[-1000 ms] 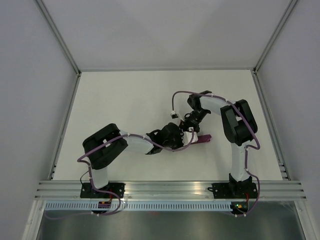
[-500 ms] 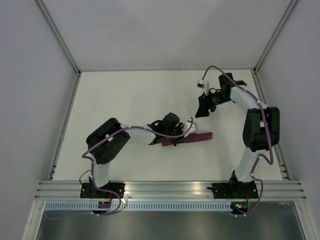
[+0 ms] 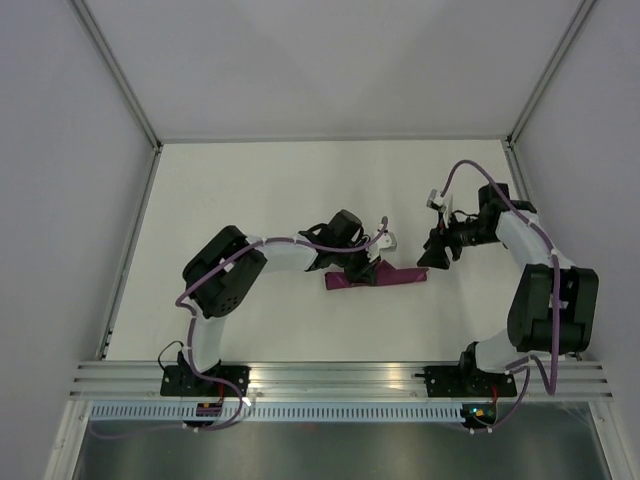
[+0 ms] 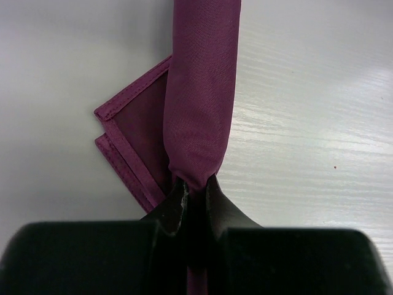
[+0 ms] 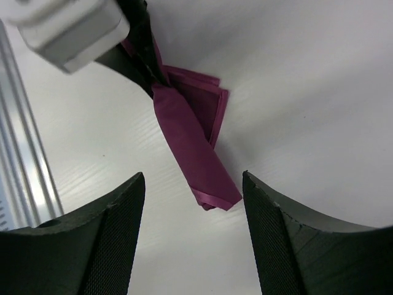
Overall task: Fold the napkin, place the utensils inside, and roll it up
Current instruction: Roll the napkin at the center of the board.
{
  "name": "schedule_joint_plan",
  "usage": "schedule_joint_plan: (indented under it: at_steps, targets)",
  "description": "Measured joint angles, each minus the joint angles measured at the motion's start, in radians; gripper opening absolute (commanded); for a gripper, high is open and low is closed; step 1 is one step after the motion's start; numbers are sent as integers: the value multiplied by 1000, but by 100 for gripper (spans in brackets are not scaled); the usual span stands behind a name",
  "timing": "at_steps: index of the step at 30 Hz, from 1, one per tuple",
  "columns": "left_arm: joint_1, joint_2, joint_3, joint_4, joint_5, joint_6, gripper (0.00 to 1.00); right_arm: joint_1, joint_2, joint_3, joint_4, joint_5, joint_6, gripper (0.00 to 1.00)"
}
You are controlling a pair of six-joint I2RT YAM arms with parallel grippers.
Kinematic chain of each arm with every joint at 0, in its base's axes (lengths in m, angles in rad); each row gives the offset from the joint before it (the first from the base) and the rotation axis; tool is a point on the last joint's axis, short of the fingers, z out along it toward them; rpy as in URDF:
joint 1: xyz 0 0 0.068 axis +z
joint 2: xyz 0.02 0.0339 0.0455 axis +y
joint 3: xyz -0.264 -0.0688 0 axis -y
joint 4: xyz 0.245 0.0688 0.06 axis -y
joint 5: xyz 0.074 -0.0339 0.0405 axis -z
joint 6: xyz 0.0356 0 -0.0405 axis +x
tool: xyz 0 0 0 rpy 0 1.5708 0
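The plum-purple napkin lies on the table as a narrow roll, with a loose hemmed corner sticking out beside it. My left gripper is shut on the middle of the roll, the cloth pinched between its black fingers; the top view shows this gripper low over that part. My right gripper hovers open just off the roll's right end, touching nothing, its fingers spread wide. The utensils are hidden from view.
The white tabletop is walled on three sides by pale panels. An aluminium rail runs along the near edge, and the right wrist view shows it at the left. My left wrist's white camera housing shows above the roll.
My right arm has lifted off the napkin, swung back and right, then come to hover beside the roll's right end with its jaws spread wider. The left gripper stays shut on the roll.
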Motion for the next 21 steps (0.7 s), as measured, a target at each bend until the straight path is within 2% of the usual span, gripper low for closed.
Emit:
schedule_joint_plan:
  at_steps: [6,9,21]
  targets:
    - [18,35,64,-83,73,-1,2,132,-266,-318,274,158,29,76]
    - [27,48,85,-120,109,-2,2,214,-341,-393,368,228,42,76]
    - [42,106,188,-329,223,-15,2,461,-338,-481,603,439,66,73]
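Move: The free right half of the rolled napkin lies about 7 cm left of the right hand, 4 cm nearer the base and some 11 cm below. The corner flap is roughly 10 cm left and 2 cm back, just as low. The left hand already pinches the roll; from it the free half lies about 8 cm to the right, level with it, and the flap 4 cm right and 3 cm ahead. The open right hand sinks about 6 cm, sweeping left and back towards the napkin, which the pinching left draws back. ##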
